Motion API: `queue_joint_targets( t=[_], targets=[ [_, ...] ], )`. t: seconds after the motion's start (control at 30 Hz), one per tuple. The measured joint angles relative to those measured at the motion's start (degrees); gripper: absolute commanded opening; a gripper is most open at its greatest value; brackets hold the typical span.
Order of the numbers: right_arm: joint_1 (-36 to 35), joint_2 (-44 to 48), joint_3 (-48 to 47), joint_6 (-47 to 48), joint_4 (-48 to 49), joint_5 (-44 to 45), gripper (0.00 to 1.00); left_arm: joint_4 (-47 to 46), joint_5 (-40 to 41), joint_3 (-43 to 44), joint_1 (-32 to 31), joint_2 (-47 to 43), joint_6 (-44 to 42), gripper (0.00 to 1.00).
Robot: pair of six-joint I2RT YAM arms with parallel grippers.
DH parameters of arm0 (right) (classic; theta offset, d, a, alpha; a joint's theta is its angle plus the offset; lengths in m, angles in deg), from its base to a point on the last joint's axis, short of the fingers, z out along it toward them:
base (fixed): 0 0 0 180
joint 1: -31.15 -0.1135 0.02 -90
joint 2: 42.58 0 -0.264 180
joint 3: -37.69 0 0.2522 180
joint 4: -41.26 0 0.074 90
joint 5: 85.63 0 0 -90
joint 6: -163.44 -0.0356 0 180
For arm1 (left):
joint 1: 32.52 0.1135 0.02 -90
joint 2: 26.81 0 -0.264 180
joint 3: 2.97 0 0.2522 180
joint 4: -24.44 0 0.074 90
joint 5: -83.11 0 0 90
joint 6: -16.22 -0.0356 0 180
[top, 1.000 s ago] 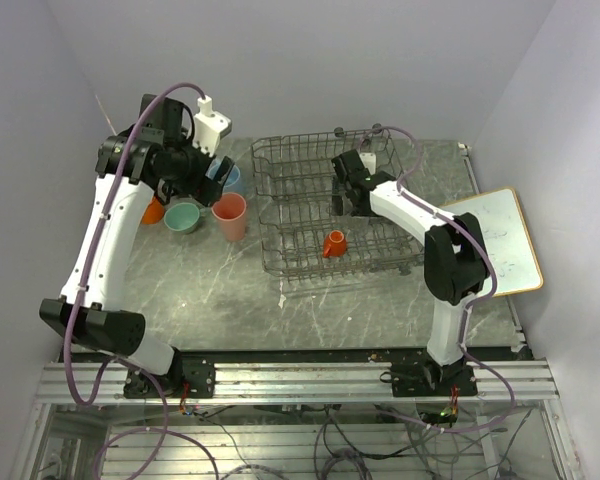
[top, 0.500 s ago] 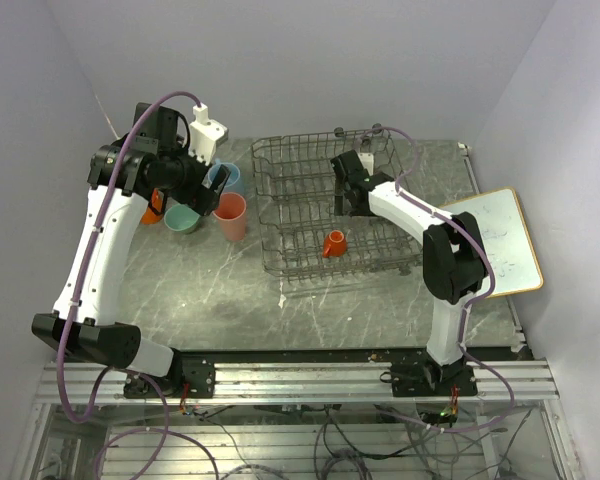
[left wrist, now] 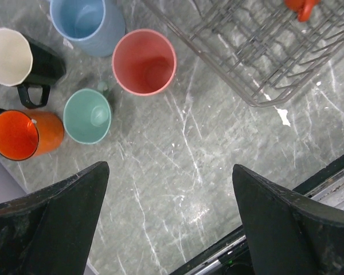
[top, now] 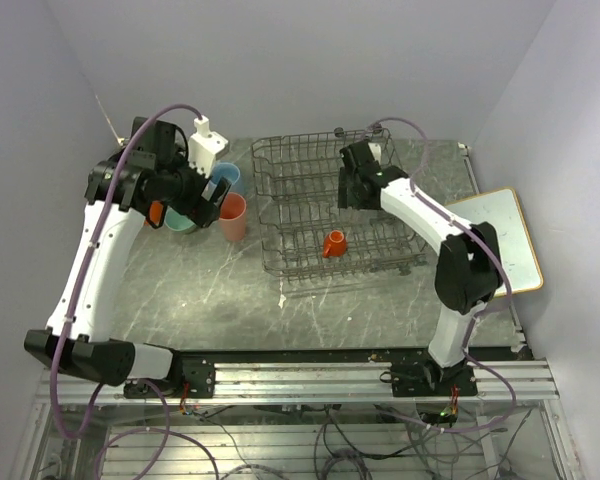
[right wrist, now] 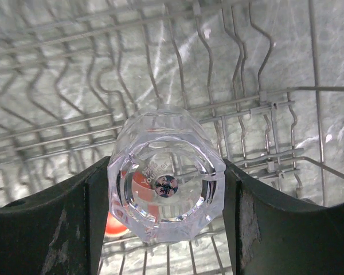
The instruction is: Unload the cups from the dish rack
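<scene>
In the right wrist view my right gripper (right wrist: 166, 192) is shut on the clear glass (right wrist: 167, 172), both fingers (right wrist: 49, 223) pressed to its sides. It is held over the wires of the dish rack (right wrist: 264, 100). The tiny orange cup (top: 333, 243) lies in the dish rack (top: 280, 262), in front of the right gripper (top: 353, 193). My left gripper (left wrist: 171, 215) is open and holds nothing, above the bare table. Ahead of it stand the pink tumbler (left wrist: 144, 62), light blue mug (left wrist: 87, 23), black mug (left wrist: 23, 60), pale green cup (left wrist: 88, 115) and orange mug (left wrist: 24, 134).
A white board in a wooden frame (top: 505, 245) lies at the table's right edge. The unloaded cups cluster left of the rack, under the left gripper (top: 212, 197). The near corner of the dish rack (left wrist: 258, 94) reaches close to the pink tumbler.
My right gripper has shut on the clear glass and moved slightly toward the back of the rack. The left arm has drawn back slightly, still open.
</scene>
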Motion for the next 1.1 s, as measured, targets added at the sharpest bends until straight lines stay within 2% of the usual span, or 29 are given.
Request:
queue_joint_targets(
  t=[0.27,0.57,0.77,0.97,1.1],
  targets=[
    [-0.02,8.44,-5.29,-0.31,-1.51,-6.21,0.26,-5.7,-5.9,-6.97,0.0,-7.58,-3.3,1.0],
    [-0.42,16.24,-4.55,-5.99,2.19,-26.27,0.23,-12.44,-13.33,-14.27,0.0,-11.43,-7.91,0.98],
    [-2.51,19.37,2.8,-14.56,14.29,-44.11,0.22,-17.99,-17.16,-21.31,0.0,-16.28,-13.16,0.98],
    [-6.08,19.37,14.45,-29.59,33.97,-60.85,0.21,-21.33,-21.64,-23.23,0.0,-17.77,-15.15,0.97],
    [-7.74,19.3,17.88,-38.93,45.57,-65.99,0.21,-24.2,-24.2,-24.24,0.0,-20.11,-15.37,0.96]
  ],
)
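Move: Between the right fingers the clear cup is already gripped, its middle about 2 cm ahead of and 3 cm below the hand point. It is being taken to the open left gripper, some 34 cm left, 13 cm back and 18 cm higher. The small orange cup stands 9 cm back, 6 cm left, 6 cm lower. From the left hand, the clear cup lies roughly 34 cm right, 15 cm ahead, 21 cm lower; the pink cup 7 cm ahead, 6 cm right, 24 cm down. Lifting the clear cup up out of the rack, the right arm then sweeps left and back towards the left gripper, ending about 20 cm higher and 20 cm farther left; its grip holds while the wrist rolls some 80 degrees until the fingers point left. The empty left hand eases about 5 cm right and a little back to meet it, turning clockwise and tipping its open fingers up. ##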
